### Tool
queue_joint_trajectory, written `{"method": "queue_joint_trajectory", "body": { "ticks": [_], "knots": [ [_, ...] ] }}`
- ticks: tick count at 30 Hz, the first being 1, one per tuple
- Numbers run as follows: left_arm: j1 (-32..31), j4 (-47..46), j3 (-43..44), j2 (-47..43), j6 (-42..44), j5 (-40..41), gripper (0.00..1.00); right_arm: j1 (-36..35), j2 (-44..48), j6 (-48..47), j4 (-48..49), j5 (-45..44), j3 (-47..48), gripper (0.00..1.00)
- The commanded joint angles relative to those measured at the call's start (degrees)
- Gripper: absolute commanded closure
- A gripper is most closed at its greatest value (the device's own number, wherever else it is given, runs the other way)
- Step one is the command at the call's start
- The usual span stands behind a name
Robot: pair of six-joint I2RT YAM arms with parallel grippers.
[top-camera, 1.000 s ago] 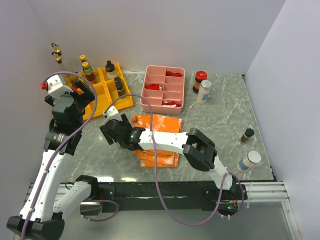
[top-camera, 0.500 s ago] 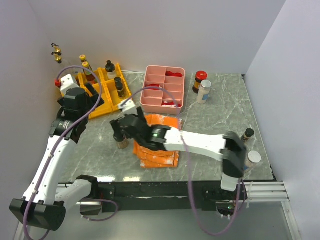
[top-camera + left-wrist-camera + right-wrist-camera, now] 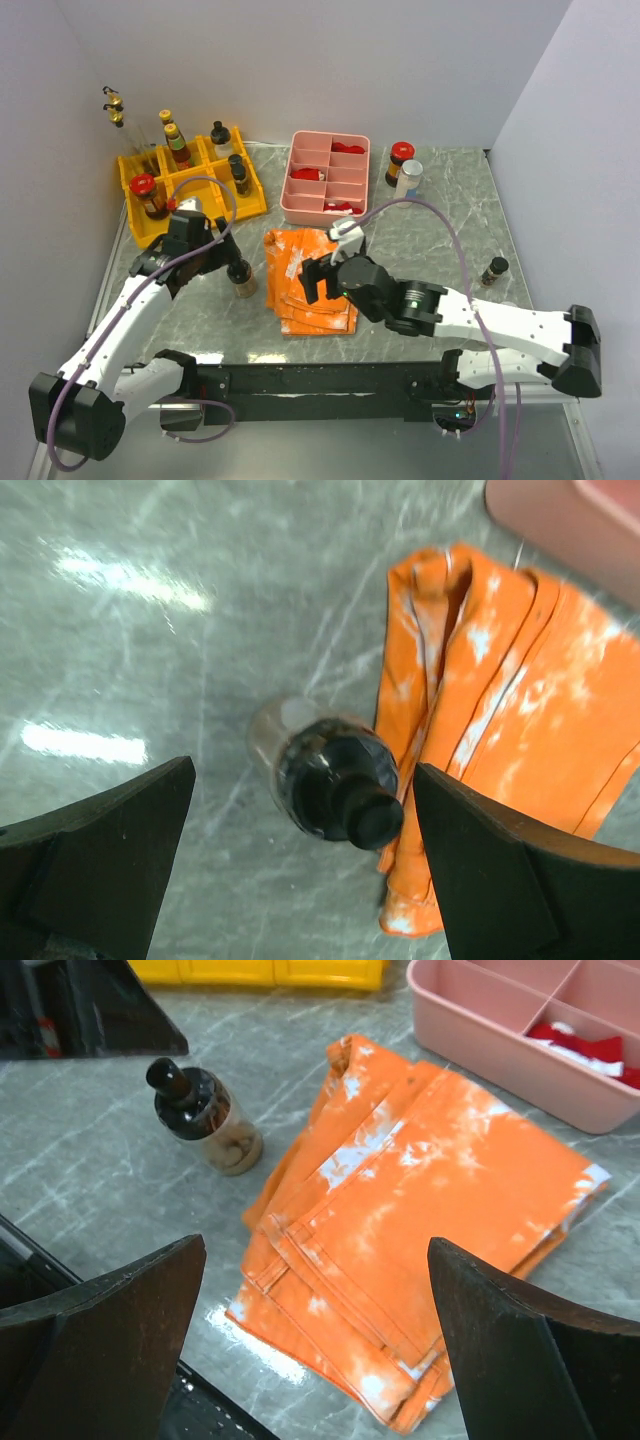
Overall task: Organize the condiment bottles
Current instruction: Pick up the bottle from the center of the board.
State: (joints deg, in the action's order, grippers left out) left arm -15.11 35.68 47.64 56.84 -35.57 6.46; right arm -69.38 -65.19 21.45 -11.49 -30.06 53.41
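Observation:
A small glass bottle [image 3: 241, 280] with a black cap stands upright on the marble table, just left of the orange cloth [image 3: 312, 280]. My left gripper [image 3: 228, 262] hovers open above it. In the left wrist view the bottle [image 3: 325, 780] shows between the wide-apart fingers of the left gripper [image 3: 302, 768], untouched. My right gripper [image 3: 318, 278] is open over the cloth, with nothing held. In the right wrist view the right gripper [image 3: 316, 1243] faces the cloth [image 3: 420, 1210], and the bottle [image 3: 205, 1115] stands to the upper left. More bottles sit in the yellow rack [image 3: 200, 205].
A pink divided tray [image 3: 296, 205] with red pieces stands behind the cloth. Two jars [image 3: 404, 170] stand to its right. A small dark bottle [image 3: 494, 270] stands near the right edge, close to the right arm. Two tall bottles [image 3: 114, 108] stand at the back left.
The right gripper opened, let go of the black-capped bottle and drew back right over the cloth. The left arm swung from the yellow rack down to that bottle.

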Motion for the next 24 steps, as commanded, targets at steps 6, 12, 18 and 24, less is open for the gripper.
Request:
{"method": "queue_joint_trajectory", "body": {
  "ticks": [6,12,18,24],
  "knots": [
    [-11.6,-0.9,-1.8,4.7,-7.7,7.6,0.02,0.0,13.0,0.3,2.3,-3.7,-5.5,0.0],
    [-13.4,-2.1,-2.7,7.5,-9.3,8.7,0.06,0.0,15.4,0.0,1.6,-4.2,-6.6,0.0],
    [-13.9,-3.2,-2.2,10.9,-9.0,10.2,0.13,0.0,17.4,0.2,1.2,-4.9,-7.7,0.0],
    [-14.8,-1.2,1.1,13.3,-7.8,12.7,0.4,0.0,19.3,-0.5,0.6,-6.0,-7.8,0.0]
  ]
}}
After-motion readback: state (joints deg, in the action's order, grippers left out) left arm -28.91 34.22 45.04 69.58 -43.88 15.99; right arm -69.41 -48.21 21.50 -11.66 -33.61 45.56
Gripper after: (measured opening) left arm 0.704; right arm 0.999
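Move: The bottle stands upright roughly 5 cm to the right of my left hand, about level with it fore and aft, its middle about 10 cm below. The orange cloth's middle lies some 17 cm farther right than the bottle and about 2 cm farther out. The yellow tray is centred about 24 cm ahead of my left hand, 8 cm left. From my empty right hand the bottle is about 8 cm ahead, 20 cm left and 16 cm below. I swing my open left hand about 4 cm right and a little back while it sinks, then go down beside the bottle, some 7 cm lower in all, tipping the fingers about 10 degrees further down. The fingers straddle its upper part below the black cap and start closing, to about three quarters of their span. My open right hand clears off some 5 cm to the right and 3 cm up, away from the bottle. ##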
